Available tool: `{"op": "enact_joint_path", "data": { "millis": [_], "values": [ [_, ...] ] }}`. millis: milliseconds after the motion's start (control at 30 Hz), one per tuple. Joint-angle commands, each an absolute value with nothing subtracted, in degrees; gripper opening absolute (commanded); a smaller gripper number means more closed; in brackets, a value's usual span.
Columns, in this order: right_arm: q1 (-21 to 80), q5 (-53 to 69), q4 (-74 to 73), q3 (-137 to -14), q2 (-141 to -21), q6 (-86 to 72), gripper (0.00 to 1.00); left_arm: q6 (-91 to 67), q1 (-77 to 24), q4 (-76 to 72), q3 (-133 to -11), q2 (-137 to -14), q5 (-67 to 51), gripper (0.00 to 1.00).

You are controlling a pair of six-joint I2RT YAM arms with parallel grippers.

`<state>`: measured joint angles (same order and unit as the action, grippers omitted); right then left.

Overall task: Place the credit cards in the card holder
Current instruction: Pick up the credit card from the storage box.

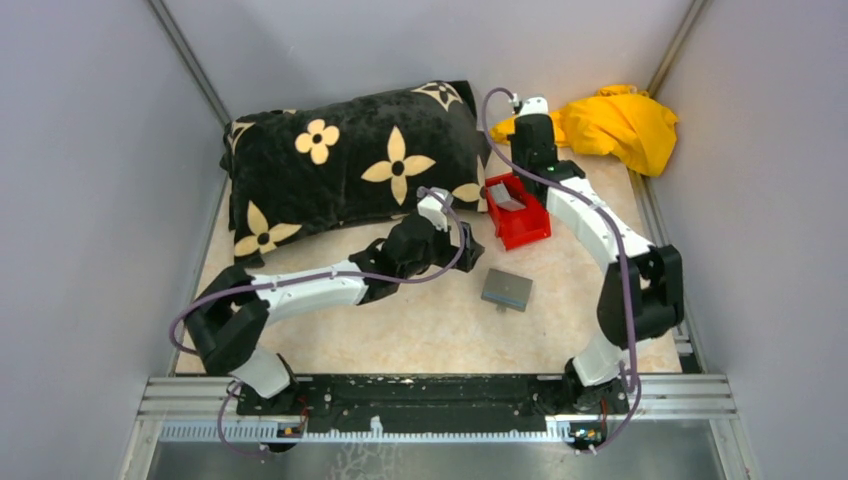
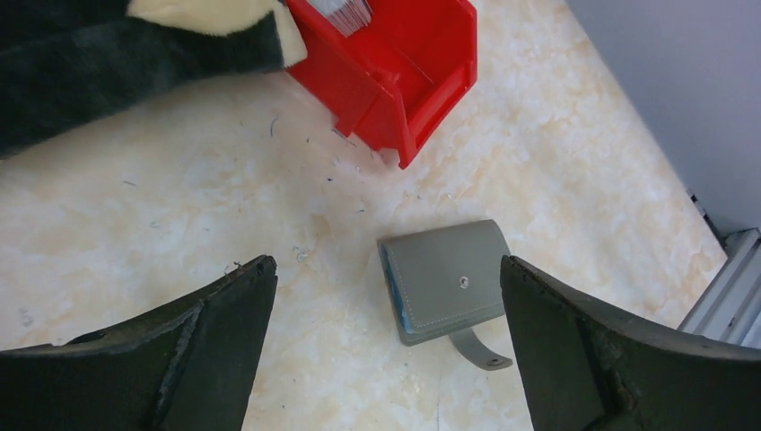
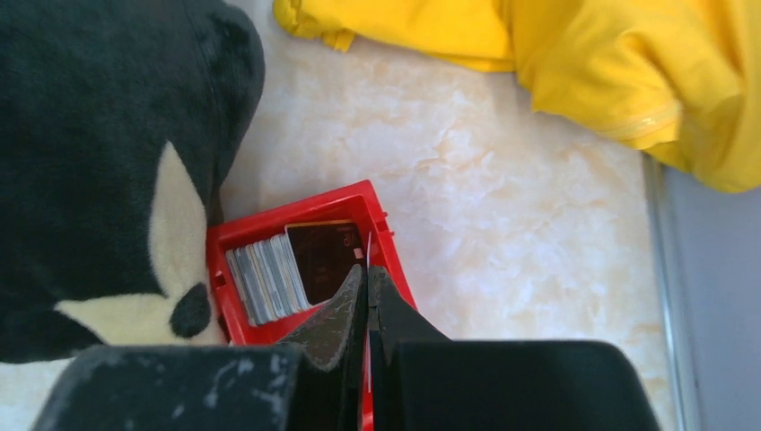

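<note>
The grey card holder point(image 1: 507, 289) lies flat and closed on the table, its blue strip on one edge and its strap loose point(image 2: 449, 280). My left gripper point(image 2: 386, 265) hovers open just left of it point(image 1: 466, 246), nothing between its fingers. Several grey credit cards point(image 3: 265, 278) stand on edge in a red bin point(image 3: 287, 220), with a dark card point(image 3: 323, 256) beside them. My right gripper point(image 3: 367, 269) is over the bin's right side point(image 1: 508, 192), shut on one thin credit card point(image 3: 369, 247) seen edge-on between its jaws.
The red bin point(image 1: 518, 212) sits against a black pillow with cream flowers point(image 1: 350, 165) along the back. A crumpled yellow cloth point(image 1: 620, 125) lies at the back right corner. Grey walls close in both sides.
</note>
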<state>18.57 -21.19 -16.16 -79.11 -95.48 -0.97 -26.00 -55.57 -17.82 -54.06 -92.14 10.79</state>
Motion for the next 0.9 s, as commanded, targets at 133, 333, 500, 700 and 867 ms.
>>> {"op": "enact_joint_path", "data": {
  "millis": [133,333,500,700,867],
  "values": [
    [23.1,-23.3,-15.8,-74.1,-79.0,-1.0,0.0,-31.4,-54.8,-13.5,-53.5,-78.4,11.9,1.0],
    [32.5,-26.5,-14.7,-65.2,-65.9,-1.4,0.0,-44.2,-53.4,-6.6,-51.8,-68.6,12.7,0.99],
    [41.7,-30.4,-13.2,-56.7,-55.0,-1.4,0.0,-57.7,-46.1,2.0,-52.6,-64.3,3.8,0.99],
    [54.6,-37.3,-12.0,-50.0,-46.2,1.8,0.0,-69.4,-41.9,8.4,-54.0,-63.9,-9.2,0.99],
    [64.0,-43.2,-11.1,-47.3,-43.6,5.2,0.0,-75.7,-41.6,8.6,-55.0,-65.1,-19.1,0.99]
  ]
}}
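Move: The credit card is already out of the box, pinched in the right hand. The open left gripper it is being brought to lies about 19 cm back, 10 cm left and 5 cm lower. From the right hand, the storage box is some 5 cm back, 1 cm left and 17 cm below, and the card holder 23 cm back, 3 cm left and 19 cm below. From the left hand, the card is about 19 cm ahead, 10 cm right and 5 cm up. Right hand, still pinching the card, sweeps some 24 cm back and up towards the lifting, tilting left gripper. ##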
